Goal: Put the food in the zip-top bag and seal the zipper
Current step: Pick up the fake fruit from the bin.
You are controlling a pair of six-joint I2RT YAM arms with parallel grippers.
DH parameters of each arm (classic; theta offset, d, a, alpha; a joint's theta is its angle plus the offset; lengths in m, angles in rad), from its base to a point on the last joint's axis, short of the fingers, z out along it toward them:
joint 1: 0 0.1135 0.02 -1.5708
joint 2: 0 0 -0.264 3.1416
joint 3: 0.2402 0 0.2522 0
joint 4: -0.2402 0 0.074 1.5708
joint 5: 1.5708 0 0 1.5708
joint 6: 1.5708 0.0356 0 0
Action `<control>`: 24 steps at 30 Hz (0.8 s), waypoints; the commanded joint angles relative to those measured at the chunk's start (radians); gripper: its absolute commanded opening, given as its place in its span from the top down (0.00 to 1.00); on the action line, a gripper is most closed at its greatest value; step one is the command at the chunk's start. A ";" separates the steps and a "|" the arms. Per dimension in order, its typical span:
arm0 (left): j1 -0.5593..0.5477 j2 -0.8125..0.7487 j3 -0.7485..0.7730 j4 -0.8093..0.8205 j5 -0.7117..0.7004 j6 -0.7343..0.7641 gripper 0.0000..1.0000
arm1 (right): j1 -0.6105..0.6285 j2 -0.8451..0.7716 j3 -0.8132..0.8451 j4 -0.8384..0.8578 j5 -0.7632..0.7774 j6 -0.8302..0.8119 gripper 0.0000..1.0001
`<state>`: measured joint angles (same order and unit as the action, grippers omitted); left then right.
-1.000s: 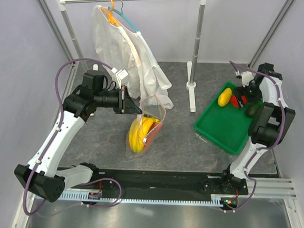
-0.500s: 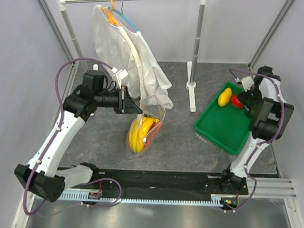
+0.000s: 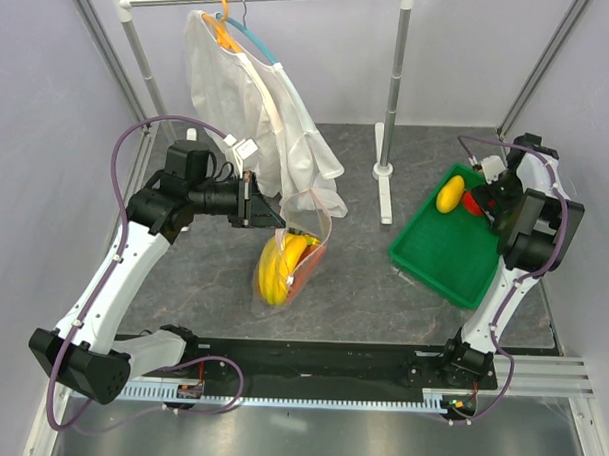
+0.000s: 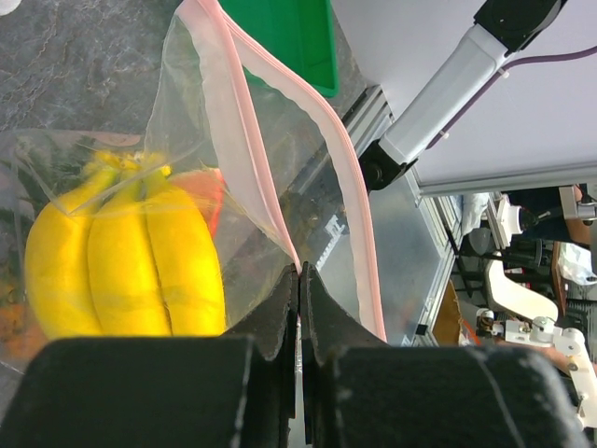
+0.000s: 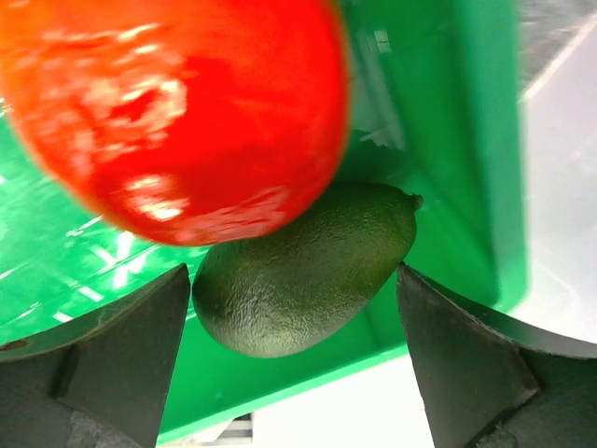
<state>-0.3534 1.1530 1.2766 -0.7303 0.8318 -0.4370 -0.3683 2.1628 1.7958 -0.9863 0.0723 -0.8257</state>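
The clear zip-top bag [image 3: 307, 220] hangs from my left gripper [image 3: 277, 221], which is shut on its pinkish zipper [image 4: 347, 177] at the mouth edge. The mouth gapes open beyond the left gripper [image 4: 299, 273]. A yellow banana bunch [image 4: 131, 266] and something orange-red lie inside the bag, resting on the table. My right gripper [image 5: 294, 273] is open over the far corner of the green tray [image 3: 441, 261], its fingers on either side of a dark green avocado [image 5: 312, 280] without touching it. A red food piece [image 5: 177, 112] lies against the avocado. A small yellow piece [image 3: 449, 194] sits nearby in the tray.
A white garment [image 3: 251, 111] hangs on a hanger from a clothes rack right behind the bag. The rack's upright pole [image 3: 395, 91] and foot [image 3: 386, 196] stand between the bag and the tray. The tray's wall [image 5: 485, 140] rises close beside my right fingers.
My right wrist has swung farther into the tray's far corner and lower, now covering the avocado in the top view. The left arm and the bag have not moved.
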 commanded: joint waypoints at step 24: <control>0.007 0.011 0.032 0.016 0.030 0.040 0.98 | 0.008 -0.136 -0.064 -0.198 -0.152 -0.021 0.44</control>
<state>-0.3527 1.1660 1.2770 -0.7303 0.8425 -0.4286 -0.3637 2.1170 1.6760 -1.1130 -0.0170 -0.8585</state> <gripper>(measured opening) 0.026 0.675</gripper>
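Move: The avocado lies between the right hand's open fingers, about 2 cm to its left and 3 cm lower. The tomato is some 7 cm to this hand's left and 1 cm back, the mango roughly 15 cm left and 2 cm ahead, both about 2 cm lower. From the left hand, the avocado lies about 57 cm right, 17 cm ahead and 28 cm down. The right hand drags the avocado back about 5 cm, drifting left and dipping, and closes to pinch it. ##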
